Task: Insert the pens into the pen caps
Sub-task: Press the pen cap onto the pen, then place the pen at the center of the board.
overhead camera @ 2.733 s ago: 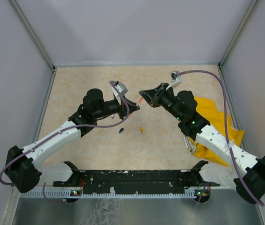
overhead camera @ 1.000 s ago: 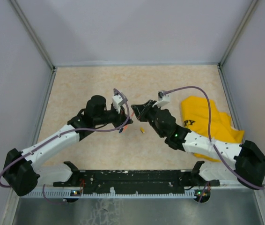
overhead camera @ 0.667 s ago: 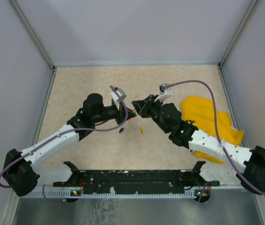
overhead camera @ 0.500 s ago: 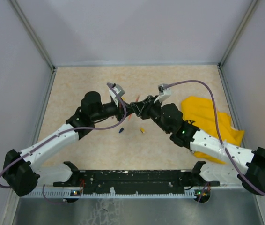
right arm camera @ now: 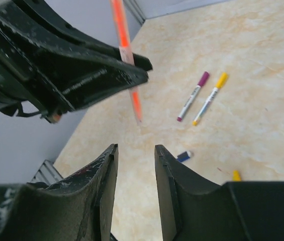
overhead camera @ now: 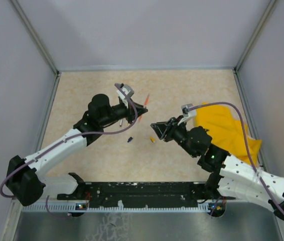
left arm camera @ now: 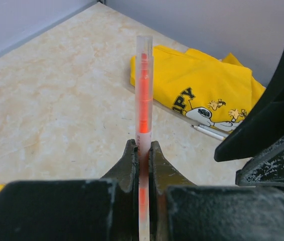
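Note:
My left gripper (overhead camera: 142,110) is shut on an orange-pink pen (overhead camera: 145,103), held clear of the table with its far end slanting up. In the left wrist view the pen (left arm camera: 143,95) stands between the shut jaws of the left gripper (left arm camera: 142,146) and ends in a translucent whitish tip. My right gripper (overhead camera: 153,127) hangs open and empty (right arm camera: 135,149), apart from the pen and to its right. A dark blue cap (overhead camera: 130,139) and a yellow cap (overhead camera: 152,139) lie loose on the table. A purple-capped pen (right arm camera: 194,94) and a yellow-capped pen (right arm camera: 211,98) lie side by side.
A crumpled yellow cloth (overhead camera: 227,128) with a cartoon print lies at the right, with thin white pens (left arm camera: 209,132) at its near edge. Grey walls close in the beige table (overhead camera: 92,90) at the back and on both sides.
My right gripper has opened and drawn back to the right, away from the left gripper. The left gripper keeps the orange-pink pen and has kept it at about the same slant.

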### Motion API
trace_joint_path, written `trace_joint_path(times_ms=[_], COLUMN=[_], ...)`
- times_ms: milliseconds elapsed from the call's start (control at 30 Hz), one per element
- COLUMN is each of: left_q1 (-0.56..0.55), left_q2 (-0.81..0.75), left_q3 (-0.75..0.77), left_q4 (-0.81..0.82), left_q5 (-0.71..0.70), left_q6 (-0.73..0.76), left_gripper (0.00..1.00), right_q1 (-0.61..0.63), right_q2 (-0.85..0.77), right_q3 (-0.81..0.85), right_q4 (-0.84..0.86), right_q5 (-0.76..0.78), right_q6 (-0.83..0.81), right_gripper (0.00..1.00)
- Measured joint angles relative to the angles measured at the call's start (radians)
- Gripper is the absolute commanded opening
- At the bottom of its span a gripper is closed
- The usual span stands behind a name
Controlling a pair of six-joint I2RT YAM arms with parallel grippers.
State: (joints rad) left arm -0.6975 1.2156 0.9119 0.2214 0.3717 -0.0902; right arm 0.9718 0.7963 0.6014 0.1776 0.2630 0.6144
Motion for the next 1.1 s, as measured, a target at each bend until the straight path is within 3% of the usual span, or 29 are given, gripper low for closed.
trace_joint_path(times_ms=[333, 567, 900, 1100], left_q1=[0.000, 0.000, 0.005, 0.098], left_q2=[0.170, 0.314, 0.550, 0.589], left_q3=[0.131, 0.210, 0.440, 0.479], left_q4=[-0.149, -0.307, -0.528, -0.632], left_q5=[-0.040, -0.162, -0.418, -0.493], left_q6=[-0.038, -0.113, -0.160, -0.159], left_gripper=[0.00, 0.00, 0.00, 0.00], right_q1=[0.000, 0.000, 0.000, 0.000], right_q2=[-0.174, -0.154, -0.061, -0.055], right_q3=[-0.143, -0.172, -0.171, -0.171], right_q4=[-0.186, -0.254, -0.306, -0.315], right_q5=[0.179, 0.207, 0.207, 0.207], right_q6=[0.043, 0.077, 0.098, 0.097], right_gripper=[0.35, 0.35, 0.35, 0.35])
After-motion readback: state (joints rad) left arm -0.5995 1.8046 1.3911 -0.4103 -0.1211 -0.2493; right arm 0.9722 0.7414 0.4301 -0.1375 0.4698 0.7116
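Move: My left hand holds the orange pen. The yellow pen lying on the table, where I take the orange one, is about 17 cm ahead and 7 cm left, some 27 cm below; the purple pen is 5 cm left of the yellow pen. The loose blue cap lies 3 cm ahead and 7 cm left of my left hand. From my empty right hand, the loose yellow cap is about 9 cm ahead, 1 cm left and 27 cm below; the yellow pen is 23 cm ahead and 13 cm left. I keep the orange pen pinched in my left hand and swing it down about 17 cm and forward 12 cm towards the yellow and purple pens, easing left only near the end, while the level fingers tip to point steeply down and turn counter-clockwise. My right hand, fingers still part open, sinks some 13 cm and draws right, away from the held pen, tipping down a little, then stops. ##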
